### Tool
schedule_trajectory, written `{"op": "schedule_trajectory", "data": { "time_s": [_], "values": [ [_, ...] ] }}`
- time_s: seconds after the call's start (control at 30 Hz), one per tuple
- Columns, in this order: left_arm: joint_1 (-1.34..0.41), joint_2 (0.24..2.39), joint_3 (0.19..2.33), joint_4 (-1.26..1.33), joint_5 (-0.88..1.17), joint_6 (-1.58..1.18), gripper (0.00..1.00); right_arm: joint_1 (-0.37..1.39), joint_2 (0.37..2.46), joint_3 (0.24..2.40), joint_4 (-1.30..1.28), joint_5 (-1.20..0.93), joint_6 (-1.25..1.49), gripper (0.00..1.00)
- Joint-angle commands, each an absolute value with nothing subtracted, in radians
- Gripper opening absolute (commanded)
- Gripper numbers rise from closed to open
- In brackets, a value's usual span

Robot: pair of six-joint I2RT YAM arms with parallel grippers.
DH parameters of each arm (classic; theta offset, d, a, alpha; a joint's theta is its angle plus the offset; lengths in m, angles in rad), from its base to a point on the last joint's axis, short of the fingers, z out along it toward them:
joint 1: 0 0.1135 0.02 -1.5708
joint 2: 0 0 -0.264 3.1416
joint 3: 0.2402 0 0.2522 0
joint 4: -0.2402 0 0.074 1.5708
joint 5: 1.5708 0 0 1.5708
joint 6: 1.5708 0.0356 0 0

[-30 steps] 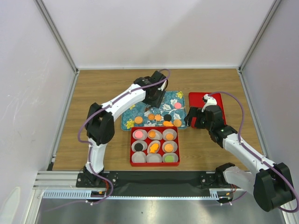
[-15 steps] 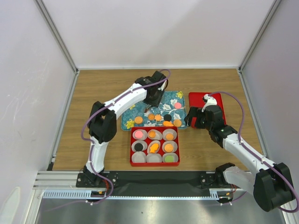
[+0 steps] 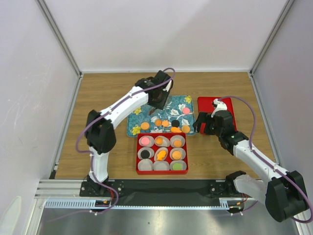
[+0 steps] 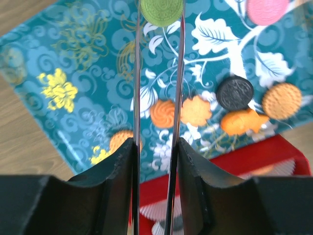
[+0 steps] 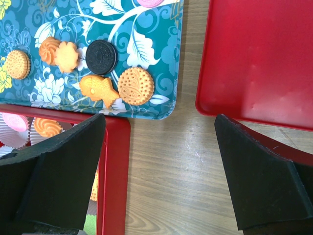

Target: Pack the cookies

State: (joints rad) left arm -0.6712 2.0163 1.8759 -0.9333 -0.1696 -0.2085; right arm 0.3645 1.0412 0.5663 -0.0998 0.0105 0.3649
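Observation:
Several cookies lie on the teal flowered tray (image 3: 139, 117): a pink one (image 3: 186, 110), a black one (image 3: 175, 123) and orange ones (image 3: 158, 122). In the left wrist view my left gripper (image 4: 159, 19) has its thin blades pressed against both sides of a green cookie (image 4: 161, 9) over the tray. From above, that gripper (image 3: 155, 108) hides the green cookie. The red box (image 3: 137, 156) holds white paper cups, most with a cookie inside. My right gripper (image 5: 159, 122) stands wide open with nothing in it, over bare wood between the box and the red lid (image 5: 254, 54).
The red lid (image 3: 230, 105) lies to the right of the tray, with the right arm's wrist over its near left corner. White walls with metal posts close in the table on three sides. Bare wood surrounds the tray and box.
My left gripper has narrowed onto the green cookie, and it has risen slightly. The right arm has not moved.

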Motion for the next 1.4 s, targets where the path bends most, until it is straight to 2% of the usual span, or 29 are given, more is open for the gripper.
{"op": "schedule_trajectory", "data": {
  "time_s": [0.0,0.33,0.6,0.73,1.03,1.37],
  "values": [
    [-0.684,1.853,1.830,-0.931,-0.181,-0.206,0.39,0.361,1.025,0.589,-0.077,0.011,0.362,1.00],
    [-0.827,1.499,1.481,-0.931,-0.210,-0.268,0.40,0.362,1.025,0.589,-0.075,0.009,0.361,1.00],
    [-1.077,1.206,1.263,-1.025,-0.227,-0.431,0.40,0.368,1.040,0.594,-0.074,0.009,0.359,1.00],
    [-1.164,1.129,1.200,-1.071,-0.212,-0.520,0.41,0.373,1.051,0.600,-0.075,0.017,0.354,1.00],
    [-1.314,1.094,1.121,-1.106,-0.183,-0.614,0.41,0.374,1.057,0.597,-0.075,0.029,0.354,1.00],
    [-1.378,1.112,1.104,-1.118,-0.160,-0.641,0.42,0.377,1.052,0.598,-0.080,0.029,0.353,1.00]
  ]
}}
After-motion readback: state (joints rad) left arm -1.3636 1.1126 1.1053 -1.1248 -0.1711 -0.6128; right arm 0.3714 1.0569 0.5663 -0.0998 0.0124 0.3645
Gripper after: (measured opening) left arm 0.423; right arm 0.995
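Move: The left hand already grips a green cookie just above the blue tray. The empty front-middle cup in the red box lies about 33 cm back, some 5 cm to its left and 4 cm below. The fish cookie sits 7 cm farther out than this cup. The front-right cup with a green cookie stands 8 cm to the right of it, the empty front-left one 8 cm to the left. From the right hand, the middle cup is roughly 19 cm back, 17 cm left and 9 cm down. Keeping its pinch on the green cookie, the left hand lifts about 5 cm off the blue tray, then sweeps quickly back some 33 cm and slightly left, over the red box. It turns about 20 degrees clockwise on the way, then slows and sinks around 3 cm towards the empty front-middle cup. ##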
